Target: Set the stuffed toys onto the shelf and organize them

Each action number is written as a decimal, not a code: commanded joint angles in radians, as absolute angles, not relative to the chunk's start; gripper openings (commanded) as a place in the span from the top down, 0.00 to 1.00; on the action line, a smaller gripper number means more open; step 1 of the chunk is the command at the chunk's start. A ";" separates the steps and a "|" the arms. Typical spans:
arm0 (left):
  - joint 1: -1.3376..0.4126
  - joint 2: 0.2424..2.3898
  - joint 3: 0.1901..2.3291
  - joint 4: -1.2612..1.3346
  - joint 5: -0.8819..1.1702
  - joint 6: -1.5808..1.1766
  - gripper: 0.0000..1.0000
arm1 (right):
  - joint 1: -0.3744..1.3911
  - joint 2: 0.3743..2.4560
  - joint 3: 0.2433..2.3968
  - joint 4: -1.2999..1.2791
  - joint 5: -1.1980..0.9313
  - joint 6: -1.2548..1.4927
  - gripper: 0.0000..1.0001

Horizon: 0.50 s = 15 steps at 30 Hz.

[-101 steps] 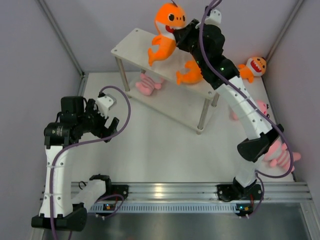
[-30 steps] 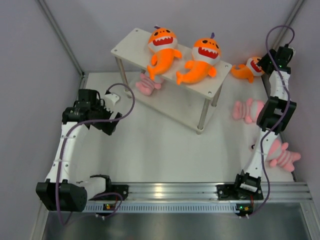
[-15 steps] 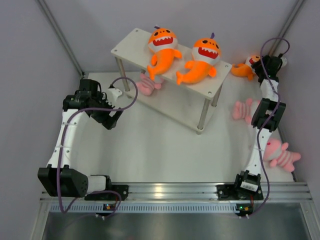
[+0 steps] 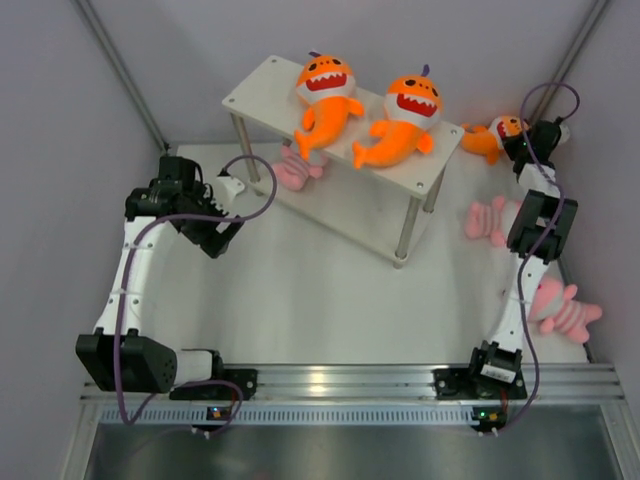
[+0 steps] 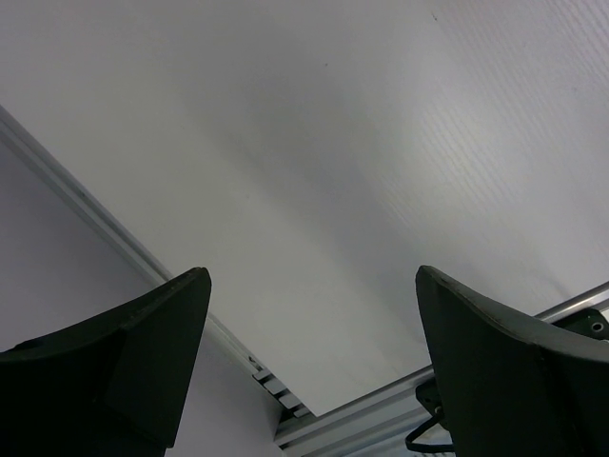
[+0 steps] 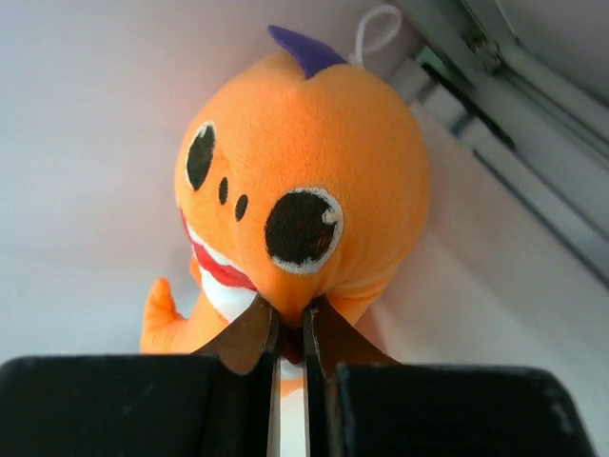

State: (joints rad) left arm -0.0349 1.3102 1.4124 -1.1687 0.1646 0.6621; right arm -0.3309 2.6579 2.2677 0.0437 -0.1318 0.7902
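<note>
The white shelf (image 4: 262,95) stands at the back with two orange shark toys, one at the left (image 4: 325,95) and one at the right (image 4: 405,115), on its top tier. A third orange shark (image 4: 488,136) (image 6: 304,190) lies in the back right corner. My right gripper (image 4: 516,143) (image 6: 288,324) is shut on a fold of plush under its face. One pink striped toy (image 4: 293,170) lies on the shelf's lower tier, and two more, a farther one (image 4: 490,218) and a nearer one (image 4: 565,310), lie on the table at the right. My left gripper (image 4: 222,232) (image 5: 309,314) hangs open and empty, left of the shelf.
Grey walls close in the table on three sides. The shelf's silver legs (image 4: 405,235) stand between the two arms. An aluminium rail (image 4: 330,385) runs along the near edge, and the left wrist view shows it past the table's edge (image 5: 381,409).
My right gripper has come over from the shelf and is shut on the orange shark in the corner. The left arm has barely moved over the last half second.
</note>
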 commanded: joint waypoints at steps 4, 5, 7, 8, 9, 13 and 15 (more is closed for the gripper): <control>-0.055 1.227 1.358 -1.184 0.118 0.719 0.07 | -0.341 2.004 1.809 0.235 -0.055 0.804 1.00; -0.063 1.217 1.364 -1.183 0.132 0.710 0.06 | -0.342 1.947 1.792 0.216 -0.046 0.796 1.00; -0.067 1.174 1.396 -1.184 0.184 0.706 0.05 | -0.347 1.797 1.763 0.178 -0.028 0.790 1.00; -0.072 1.160 1.407 -1.184 0.202 0.707 0.05 | -0.347 1.751 1.761 0.134 -0.028 0.776 1.00; -0.072 1.143 1.423 -1.181 0.228 0.712 0.05 | -0.347 1.670 1.764 0.108 -0.025 0.766 1.00; -0.074 1.068 1.448 -1.181 0.276 0.707 0.05 | -0.334 1.482 1.784 0.003 -0.023 0.739 1.00; -0.074 1.049 1.474 -1.180 0.310 0.687 0.05 | -0.315 1.386 1.789 -0.076 -0.035 0.735 1.00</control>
State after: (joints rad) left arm -0.0685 1.0901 1.4193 -1.1816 0.2264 0.6907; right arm -0.3328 1.4757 1.7779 0.0319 -0.0422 0.7597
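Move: The right hand is shut on the third orange shark at the table's far right; the shelf's top board has its middle about 46 cm to the left, 20 cm nearer the base and 20 cm higher. On the board, one shark lies some 35 cm left and 23 cm back of this hand, another 49 cm left and 18 cm back; the nearer pink toy is about 27 cm back and 8 cm left. From the left hand, the board's middle is roughly 22 cm ahead, 23 cm right and 7 cm up. Keeping its pinch on the orange shark's front just below the mouth, the right hand first draws back from the far edge, then swings steeply up, ending about 47 cm higher and 26 cm nearer the base, high over the nearer pink toy, its fingers tipping up some 35 degrees. The open, empty left hand eases back a little and, after a slight dip, rises about 5 cm, clear of everything. ##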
